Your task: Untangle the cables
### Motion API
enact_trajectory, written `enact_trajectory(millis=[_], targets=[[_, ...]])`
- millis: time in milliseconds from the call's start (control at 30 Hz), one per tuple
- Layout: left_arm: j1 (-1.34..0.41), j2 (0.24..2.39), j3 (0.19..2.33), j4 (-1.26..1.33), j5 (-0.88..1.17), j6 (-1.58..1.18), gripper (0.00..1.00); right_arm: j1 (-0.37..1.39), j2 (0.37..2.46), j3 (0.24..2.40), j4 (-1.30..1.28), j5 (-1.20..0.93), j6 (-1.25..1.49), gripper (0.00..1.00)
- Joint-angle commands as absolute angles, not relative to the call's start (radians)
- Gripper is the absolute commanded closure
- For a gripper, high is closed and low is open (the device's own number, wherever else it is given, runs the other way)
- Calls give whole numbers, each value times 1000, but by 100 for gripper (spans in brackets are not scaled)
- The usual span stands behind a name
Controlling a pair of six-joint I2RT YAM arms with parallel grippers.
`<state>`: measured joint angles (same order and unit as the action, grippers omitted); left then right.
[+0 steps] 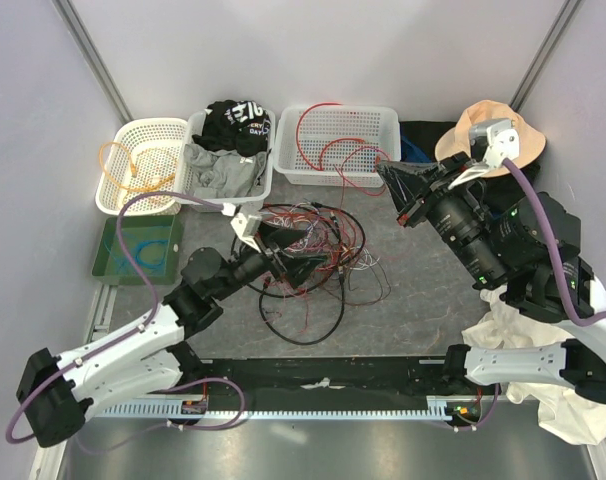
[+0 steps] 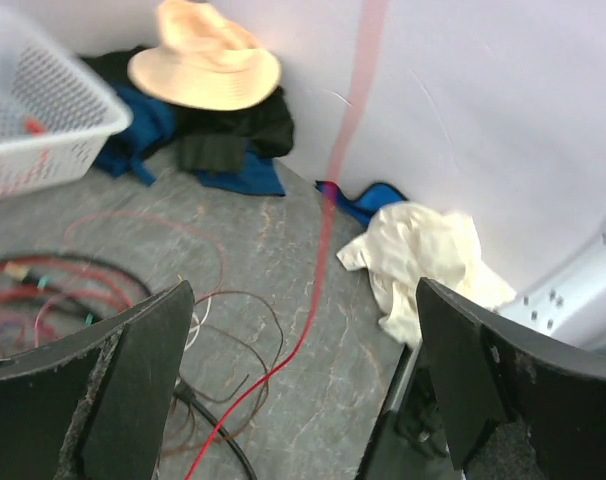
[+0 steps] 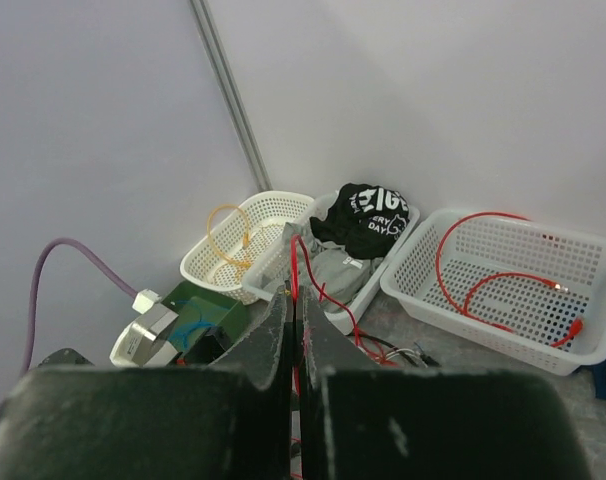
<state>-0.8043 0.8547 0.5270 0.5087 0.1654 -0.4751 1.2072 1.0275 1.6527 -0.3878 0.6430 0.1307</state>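
Observation:
A tangle of thin red, black, brown and white cables (image 1: 318,235) lies mid-table. My left gripper (image 1: 318,263) hovers well above it, open and empty. In the left wrist view (image 2: 303,300) a taut red cable (image 2: 321,250) runs up between the wide-apart fingers without touching them, with brown and black loops (image 2: 233,390) on the table below. My right gripper (image 1: 383,170) is raised beside the right basket. In the right wrist view (image 3: 295,295) it is shut on that red cable (image 3: 328,290), which arcs down towards the tangle (image 3: 388,347).
Three white baskets stand at the back: one with an orange cable (image 1: 138,165), one with clothes (image 1: 228,150), one with red cables (image 1: 338,140). A green tray (image 1: 138,250) is at left. A hat (image 1: 488,135) and a white cloth (image 1: 523,345) lie at right.

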Motion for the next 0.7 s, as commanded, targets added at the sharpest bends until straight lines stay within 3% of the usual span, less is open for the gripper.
enact_trajectory(millis=[0, 267, 467, 567, 600, 667], targets=[[-867, 925, 612, 545, 188, -184, 0, 1212, 996, 1623, -385, 620, 156, 100], [-881, 1153, 692, 563, 230, -167, 5, 1212, 974, 1594, -385, 606, 169, 100], [-884, 1230, 695, 575, 264, -173, 22, 1212, 960, 1586, -394, 618, 164, 100], [-884, 1215, 686, 540, 262, -164, 60, 1212, 950, 1579, -396, 627, 163, 100], [-884, 1207, 686, 529, 256, -163, 85, 1213, 950, 1575, -397, 632, 161, 100], [-884, 1174, 687, 497, 233, -164, 98, 1212, 943, 1563, -396, 632, 163, 100]])
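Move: The red cable hangs from the right gripper. The stretch of it to take is about 7 cm to the left gripper's right, 2 cm ahead and 7 cm below. The middle of the cable tangle lies roughly 14 cm ahead of the left gripper, 2 cm left and 28 cm below, with the thin brown wire at that depth some 8 cm ahead and 15 cm right. From the right gripper, that stretch is about 32 cm below, 6 cm left and 3 cm ahead. Bring the open left gripper to the right and down onto the hanging red cable, about 7 cm each way and a touch forward, starting almost level and then sinking, while rolling its left side up nearly 20 degrees. Close the fingers late, pinching the cable between the tips, while the right gripper keeps its hold on the cable higher up. ##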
